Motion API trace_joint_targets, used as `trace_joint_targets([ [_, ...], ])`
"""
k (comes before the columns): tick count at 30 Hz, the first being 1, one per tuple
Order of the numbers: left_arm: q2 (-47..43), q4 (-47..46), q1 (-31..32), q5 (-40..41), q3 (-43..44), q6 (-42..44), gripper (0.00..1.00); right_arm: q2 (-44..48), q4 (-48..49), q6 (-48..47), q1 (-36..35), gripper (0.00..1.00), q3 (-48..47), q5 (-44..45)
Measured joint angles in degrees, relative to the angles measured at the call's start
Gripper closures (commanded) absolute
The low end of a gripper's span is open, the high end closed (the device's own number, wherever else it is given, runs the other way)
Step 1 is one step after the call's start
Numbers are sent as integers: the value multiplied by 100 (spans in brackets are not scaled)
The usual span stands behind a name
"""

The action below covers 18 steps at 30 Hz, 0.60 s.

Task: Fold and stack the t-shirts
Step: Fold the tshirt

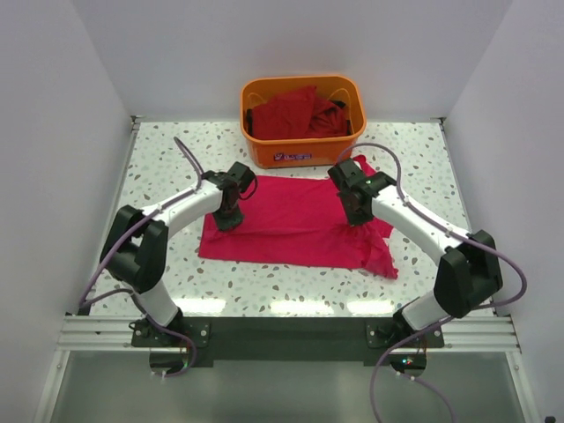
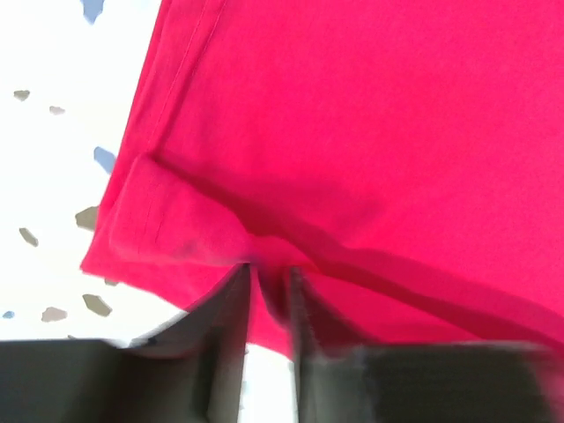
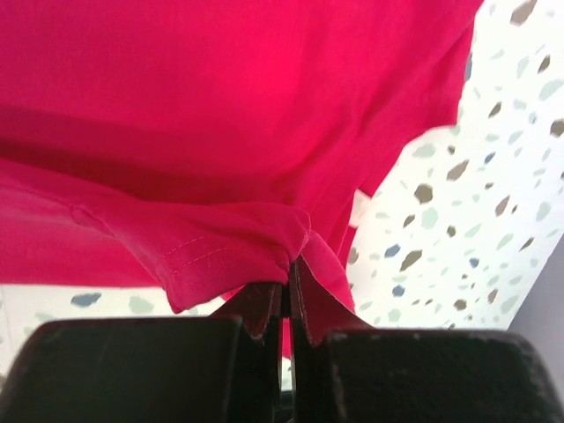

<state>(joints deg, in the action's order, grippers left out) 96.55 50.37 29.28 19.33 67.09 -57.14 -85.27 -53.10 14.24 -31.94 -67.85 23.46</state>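
Observation:
A bright crimson t-shirt [image 1: 295, 216] lies spread on the speckled table, folded into a rough rectangle. My left gripper [image 1: 227, 220] is at its left edge. In the left wrist view that gripper [image 2: 269, 275] has its fingers a narrow gap apart, and a fold of the t-shirt [image 2: 352, 132] lies between the tips. My right gripper [image 1: 357, 222] is over the shirt's right side. In the right wrist view it [image 3: 289, 269] is shut, pinching a bunched hem of the t-shirt [image 3: 220, 88]. Darker red t-shirts [image 1: 295, 115] are heaped in the basket.
An orange plastic basket [image 1: 300, 152] stands at the back centre, just beyond the spread shirt. White walls close in the table on the left, right and back. A metal rail [image 1: 282, 330] runs along the near edge by the arm bases.

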Motion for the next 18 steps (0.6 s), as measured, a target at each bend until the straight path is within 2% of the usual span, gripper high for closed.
trace_joint_targets([
  [2, 173, -61, -66, 13, 151, 140, 66, -210, 142, -179, 103, 100, -116, 0],
  [3, 271, -98, -98, 24, 238, 197, 55, -345, 227, -264, 162, 96, -179, -2],
  [4, 382, -144, -142, 35, 334, 271, 43, -487, 330, -343, 205, 89, -247, 2],
  [5, 490, -188, -190, 44, 428, 341, 30, -638, 461, -426, 249, 73, -304, 13],
  [6, 581, -238, -245, 52, 505, 409, 20, -793, 597, -494, 289, 70, -348, 59],
  [7, 640, -293, -310, 72, 553, 437, 12, -944, 730, -614, 330, 62, -389, 155],
  [8, 662, -317, -363, 72, 581, 455, 1, -1104, 841, -691, 372, 47, -435, 256],
  [10, 649, -352, -496, 125, 616, 516, 0, -1390, 960, -802, 466, 35, -575, 407],
  [11, 625, -369, -544, 162, 621, 535, 0, -1517, 962, -828, 509, 24, -675, 468],
  [13, 527, -367, -605, 227, 621, 575, 0, -1657, 966, -798, 573, 18, -837, 592],
  [14, 452, -361, -616, 258, 621, 579, 0, -1652, 962, -754, 592, 6, -857, 616],
  [15, 363, -354, -616, 293, 621, 579, 0, -1598, 920, -647, 601, 1, -863, 664],
  [18, -37, -387, -610, 317, 555, 581, 0, -1224, 809, -291, 603, 1, -728, 658],
])
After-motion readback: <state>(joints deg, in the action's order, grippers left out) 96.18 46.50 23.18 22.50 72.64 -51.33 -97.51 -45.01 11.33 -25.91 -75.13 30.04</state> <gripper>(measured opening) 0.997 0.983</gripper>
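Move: Both raised hands hold the near part of the t-shirt. The shirt's far edge lies about 11 cm ahead of the left hand and some 6 cm below it, and about 10 cm ahead of the right hand and 11 cm below. The near crease runs 8 cm straight behind the left hand; the bunched sleeve is some 9 cm back and 5 cm right of the right hand. The orange bin stands 21 cm ahead and 12 cm left of the right hand. Carrying on the fold towards the shirt's far edge, the left hand goes forward about 5 cm while its slightly parted fingers open wide and let go of the cloth, then shifts a little left and rises some 4 cm off it. The right hand sweeps forward about 8 cm, sinking 3 cm and edging right as its shut fingers open and release the cloth, then eases back 1 cm and lifts 2 cm. ##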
